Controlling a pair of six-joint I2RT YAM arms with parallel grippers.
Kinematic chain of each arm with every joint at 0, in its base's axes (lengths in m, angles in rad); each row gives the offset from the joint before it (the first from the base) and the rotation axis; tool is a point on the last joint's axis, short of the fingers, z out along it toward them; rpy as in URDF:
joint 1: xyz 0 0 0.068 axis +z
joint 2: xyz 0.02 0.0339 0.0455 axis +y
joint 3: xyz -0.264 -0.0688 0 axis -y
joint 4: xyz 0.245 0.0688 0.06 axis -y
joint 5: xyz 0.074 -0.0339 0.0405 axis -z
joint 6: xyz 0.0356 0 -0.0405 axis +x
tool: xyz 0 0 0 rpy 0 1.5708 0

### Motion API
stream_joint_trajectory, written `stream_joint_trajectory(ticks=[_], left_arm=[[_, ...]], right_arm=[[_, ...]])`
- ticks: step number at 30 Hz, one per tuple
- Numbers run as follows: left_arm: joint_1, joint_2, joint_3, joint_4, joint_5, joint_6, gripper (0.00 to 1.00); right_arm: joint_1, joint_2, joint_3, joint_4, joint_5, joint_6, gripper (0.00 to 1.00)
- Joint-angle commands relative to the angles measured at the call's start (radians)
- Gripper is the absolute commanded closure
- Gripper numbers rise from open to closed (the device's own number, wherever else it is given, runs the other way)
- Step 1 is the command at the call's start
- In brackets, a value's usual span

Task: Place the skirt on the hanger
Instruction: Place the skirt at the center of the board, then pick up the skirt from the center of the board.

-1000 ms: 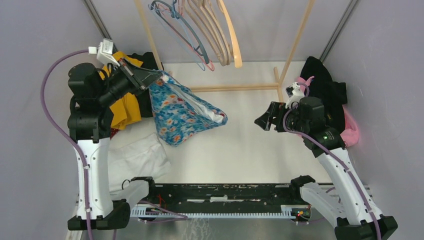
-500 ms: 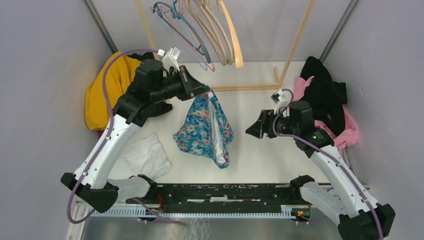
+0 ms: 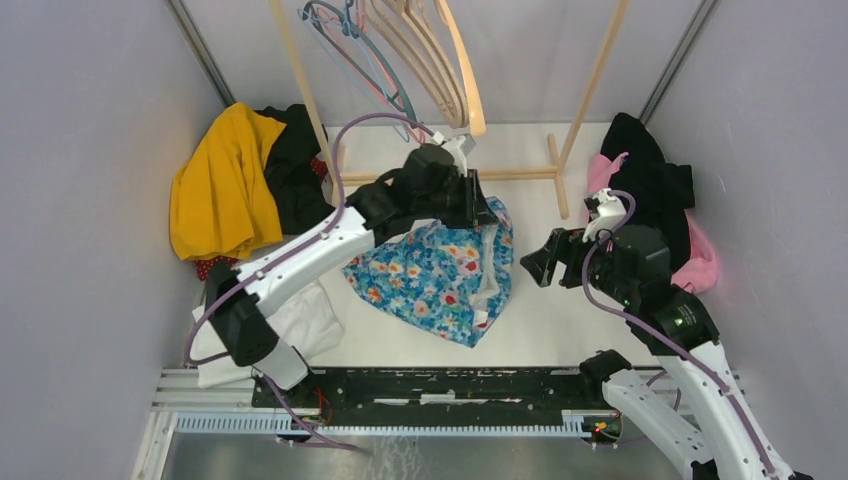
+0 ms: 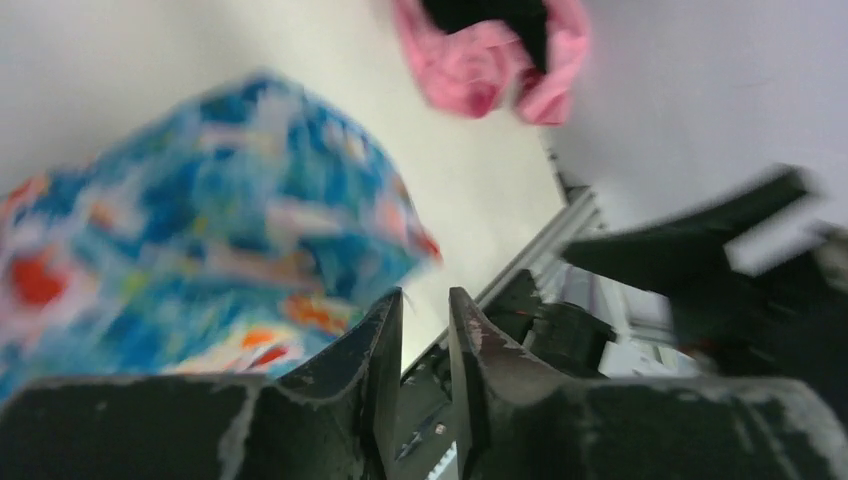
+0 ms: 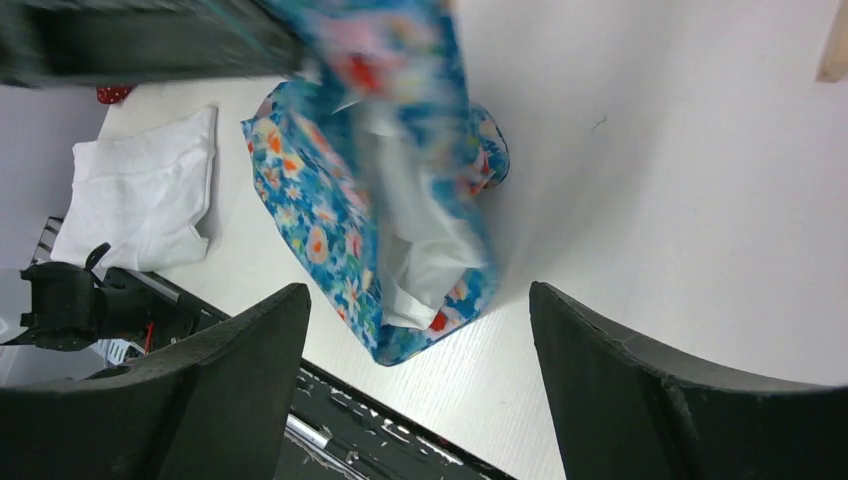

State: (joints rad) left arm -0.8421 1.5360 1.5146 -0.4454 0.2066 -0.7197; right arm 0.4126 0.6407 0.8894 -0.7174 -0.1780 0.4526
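Note:
The blue floral skirt (image 3: 440, 280) is falling onto the white table at the centre, its white lining showing along the right edge. My left gripper (image 3: 487, 212) hangs just over the skirt's far right corner. In the left wrist view its jaws (image 4: 425, 310) stand a little apart with nothing between them, and the skirt (image 4: 200, 200) is a blur beside them. My right gripper (image 3: 535, 262) is open wide to the right of the skirt, holding nothing; its wrist view (image 5: 418, 292) looks down on the skirt (image 5: 330, 200). Several hangers (image 3: 410, 70) hang on the rack at the back.
A yellow garment (image 3: 220, 180) and a black one (image 3: 290, 170) lie at the back left, a white cloth (image 3: 300, 320) at the front left. Black clothes (image 3: 650, 180) and pink clothes (image 3: 700, 260) are piled at the right. Wooden rack legs (image 3: 590, 80) stand behind.
My left arm has swung from the far left to the centre with the skirt. Its jaws have parted and the skirt is now falling onto the table. The right gripper shifted slightly.

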Motion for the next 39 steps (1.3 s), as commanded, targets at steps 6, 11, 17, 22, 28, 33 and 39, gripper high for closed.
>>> stream_joint_trajectory(ticks=[6,11,17,22,28,33,39], left_arm=[[-0.009,-0.051,-0.039,-0.203,-0.483,0.035,0.28],[-0.010,-0.226,-0.164,-0.422,-0.707,-0.120,0.01],[-0.003,-0.375,-0.360,-0.754,-0.894,-0.568,0.01],[0.082,-0.475,-0.539,-0.786,-0.908,-0.739,0.01],[0.395,-0.501,-0.696,-0.624,-0.737,-0.579,0.01],[0.503,-0.417,-0.750,-0.534,-0.663,-0.542,0.01],[0.580,-0.276,-0.783,-0.460,-0.632,-0.531,0.01]], right_arm=[[0.002,0.047,0.075,-0.044,-0.014,-0.038,0.13],[0.003,0.068,0.070,-0.033,-0.073,-0.046,0.13],[0.002,0.060,0.020,0.004,-0.124,-0.047,0.14],[0.003,0.062,-0.003,0.017,-0.160,-0.050,0.14],[0.002,0.047,-0.004,0.007,-0.182,-0.057,0.13],[0.003,0.029,-0.025,0.015,-0.198,-0.050,0.13],[0.002,0.000,-0.029,0.001,-0.215,-0.062,0.13]])
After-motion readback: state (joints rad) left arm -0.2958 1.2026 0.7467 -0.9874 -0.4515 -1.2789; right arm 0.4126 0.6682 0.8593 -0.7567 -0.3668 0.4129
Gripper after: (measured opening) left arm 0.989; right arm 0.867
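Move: The left hand is high over the board with the skirt hanging at its fingers. The board's centre is some 29 cm below, about 4 cm ahead and 3 cm to the left; the skirt's bulk hangs about 4 cm back, 8 cm left and 23 cm down. The white cloth lies roughly 46 cm left and 15 cm back, the rack's crossbar 23 cm ahead and 5 cm left. From the right hand, the board's centre is about 10 cm ahead, 22 cm left and 25 cm down. The left fingers let go of the skirt, opening wide as the hand dips about 7 cm and a little forward. The hand then sweeps some 35 cm left and away from the skirt, drawing back slightly and sinking beside the white cloth while turning counter-clockwise by some 75 degrees. The open right hand eases slightly back, left and down by the skirt's right edge. ##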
